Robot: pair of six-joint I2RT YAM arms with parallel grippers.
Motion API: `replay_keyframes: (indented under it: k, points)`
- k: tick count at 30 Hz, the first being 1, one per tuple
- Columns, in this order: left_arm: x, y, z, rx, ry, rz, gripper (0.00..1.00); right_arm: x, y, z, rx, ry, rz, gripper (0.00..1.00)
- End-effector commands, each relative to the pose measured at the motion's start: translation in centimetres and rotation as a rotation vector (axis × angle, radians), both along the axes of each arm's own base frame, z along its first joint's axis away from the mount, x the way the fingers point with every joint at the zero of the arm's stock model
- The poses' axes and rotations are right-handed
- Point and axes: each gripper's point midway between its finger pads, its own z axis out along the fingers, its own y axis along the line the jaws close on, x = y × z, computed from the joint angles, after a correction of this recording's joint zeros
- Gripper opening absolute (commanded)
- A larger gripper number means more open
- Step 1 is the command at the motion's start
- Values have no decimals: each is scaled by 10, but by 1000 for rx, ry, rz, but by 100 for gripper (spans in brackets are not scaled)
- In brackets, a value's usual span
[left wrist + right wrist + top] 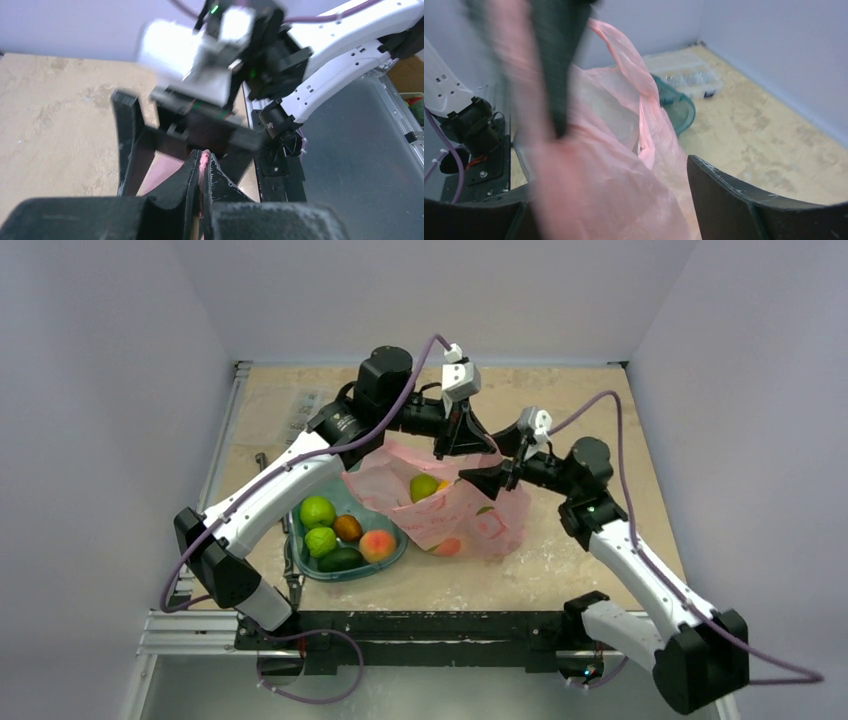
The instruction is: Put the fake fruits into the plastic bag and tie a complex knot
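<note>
The pink plastic bag [455,512] stands open on the table with a green fruit [423,487] and an orange one [449,546] inside. My left gripper [461,443] is above the bag's back rim, shut on a twisted strip of pink handle [203,164]. My right gripper [487,480] is just right of it at the rim, open, and bag film [624,170] lies loose between its wide-apart fingers [739,200]. More fake fruits [345,538] lie in the teal tub [300,570] to the left of the bag. No knot is in view.
A clear organiser box [684,75] lies at the table's back left, beyond the tub [681,107]. The two grippers are very close together over the bag. White walls close in the table on three sides.
</note>
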Motion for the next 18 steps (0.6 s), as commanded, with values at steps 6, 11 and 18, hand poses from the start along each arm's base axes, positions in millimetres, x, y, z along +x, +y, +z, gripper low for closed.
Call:
replay_keyframes:
  k: [6, 11, 18]
  points:
    - [2, 10, 58, -156, -48, 23, 0, 26, 39, -32, 146, 61, -4, 39]
    - [12, 22, 74, -188, -95, 79, 0, 26, 34, -90, 42, 120, -34, 27]
    - [25, 36, 78, -188, -155, 130, 0, 16, 31, -122, -68, 126, 0, 15]
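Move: The plastic bag's gathered neck hangs some 7 cm below the right hand, about 1 cm ahead and 3 cm left. The left fingertips, holding its top, are roughly 5 cm above the right hand, 1 cm ahead and 1 cm right. The green fruit in the bag is about 3 cm ahead, 10 cm left and 23 cm below. From the left hand, the neck lies about 10 cm below, level ahead and 3 cm left. Right hand sinks about 8 cm, edging left, and shuts on the bag's neck; left, still gripping, shifts forward. ##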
